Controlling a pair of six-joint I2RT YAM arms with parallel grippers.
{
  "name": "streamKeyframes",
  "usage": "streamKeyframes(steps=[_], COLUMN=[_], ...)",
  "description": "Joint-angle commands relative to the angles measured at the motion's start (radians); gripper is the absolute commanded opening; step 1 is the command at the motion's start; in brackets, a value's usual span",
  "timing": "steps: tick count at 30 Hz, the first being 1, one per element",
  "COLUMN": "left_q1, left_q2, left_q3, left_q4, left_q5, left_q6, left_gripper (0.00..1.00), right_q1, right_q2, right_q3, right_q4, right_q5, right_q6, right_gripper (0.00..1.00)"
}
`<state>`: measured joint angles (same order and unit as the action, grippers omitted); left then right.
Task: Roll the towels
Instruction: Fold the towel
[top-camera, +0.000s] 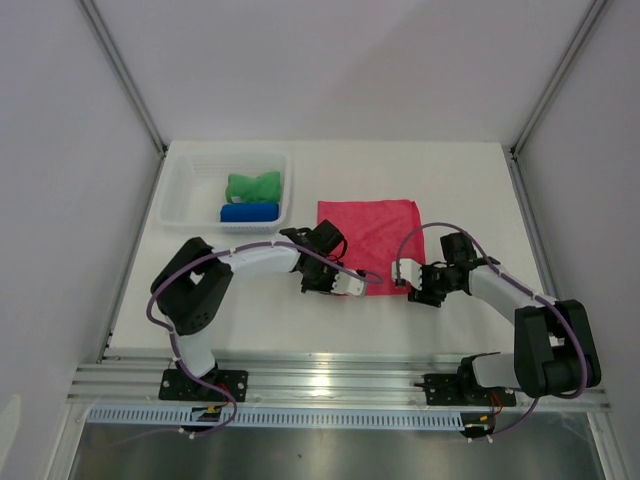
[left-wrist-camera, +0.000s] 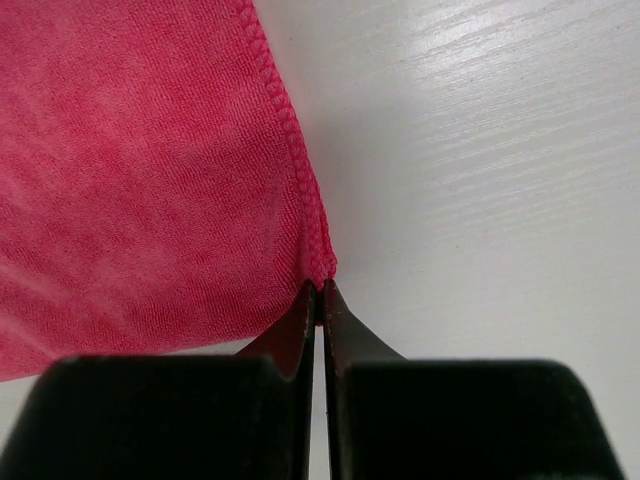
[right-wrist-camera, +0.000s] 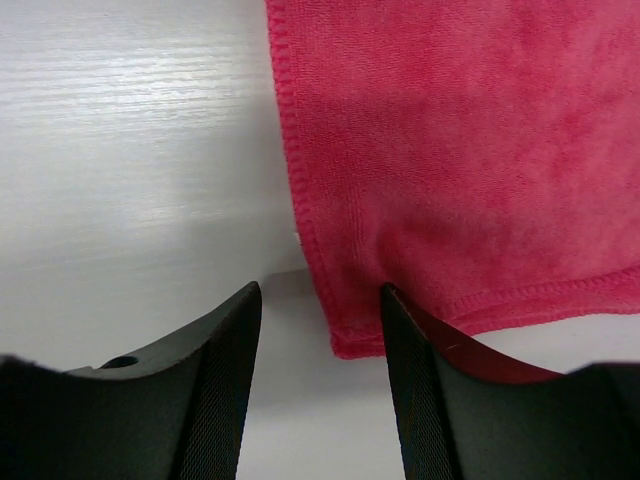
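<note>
A pink towel (top-camera: 370, 235) lies spread flat on the white table. My left gripper (top-camera: 352, 285) is at its near left corner. In the left wrist view the two fingers (left-wrist-camera: 320, 292) are pressed together with the tip of the pink towel's (left-wrist-camera: 140, 180) corner pinched between them. My right gripper (top-camera: 412, 290) is at the near right corner. It stands open (right-wrist-camera: 320, 300), with the pink towel's (right-wrist-camera: 460, 150) corner lying between the fingers close to the right one. A green towel (top-camera: 252, 186) and a rolled blue towel (top-camera: 249, 212) lie in the basket.
The white plastic basket (top-camera: 180, 200) stands at the back left of the table, left of the pink towel. Grey walls with metal posts close in the table at the back and sides. An aluminium rail (top-camera: 330, 375) carries both arm bases along the near edge.
</note>
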<state>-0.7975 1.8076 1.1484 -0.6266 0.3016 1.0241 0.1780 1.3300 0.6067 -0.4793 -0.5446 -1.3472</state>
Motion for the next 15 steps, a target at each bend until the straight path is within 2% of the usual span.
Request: streamKeyframes(steps=[1,7,12,14,15], left_q1=[0.012,0.024,0.038,0.046,0.049], left_q2=[0.004,0.018,0.021,0.021,0.021], left_q3=[0.048,0.079,0.093,0.093,0.094], left_q4=[-0.033,-0.056,-0.071,-0.074,-0.077], left_q5=[0.048,0.077,0.097,0.111,0.119], left_q6=[-0.022,-0.038,-0.059,-0.070,-0.082], left_gripper=[0.01,0.01,0.01,0.01,0.01], right_q1=[0.009,0.012,0.014,0.014,0.014], right_q2=[0.020,0.012,0.037,0.035,0.034], right_q3=[0.016,-0.021,-0.027,-0.028,-0.028], right_q4=[0.036,0.079,0.085,0.077,0.076], right_q5=[0.093,0.120,0.149,0.143,0.137], right_q6=[-0.018,-0.006,-0.027,-0.033,-0.032], right_gripper=[0.54,0.53,0.34,0.30,0.24])
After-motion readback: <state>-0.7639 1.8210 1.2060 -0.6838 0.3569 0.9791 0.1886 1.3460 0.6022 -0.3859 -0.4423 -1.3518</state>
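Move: The red towel's near-right corner lies roughly 2 cm ahead of the right hand, 1 cm to its right and 1 cm below; the towel's far-right corner is about 24 cm straight ahead. From the left hand, which already pinches the near-left corner, the far-left corner is some 24 cm straight ahead, the near-right corner about 23 cm to the right, and the rolled blue towel around 20 cm ahead and 17 cm left. Ease the open right gripper forward about 2 cm and a little to the right, low over the table, until the towel's near-right corner sits between its fingers, then close them to roughly half their gap, gathering the hem. Meanwhile keep the near-left corner pinched in the shut left gripper and raise it about 1 cm. ##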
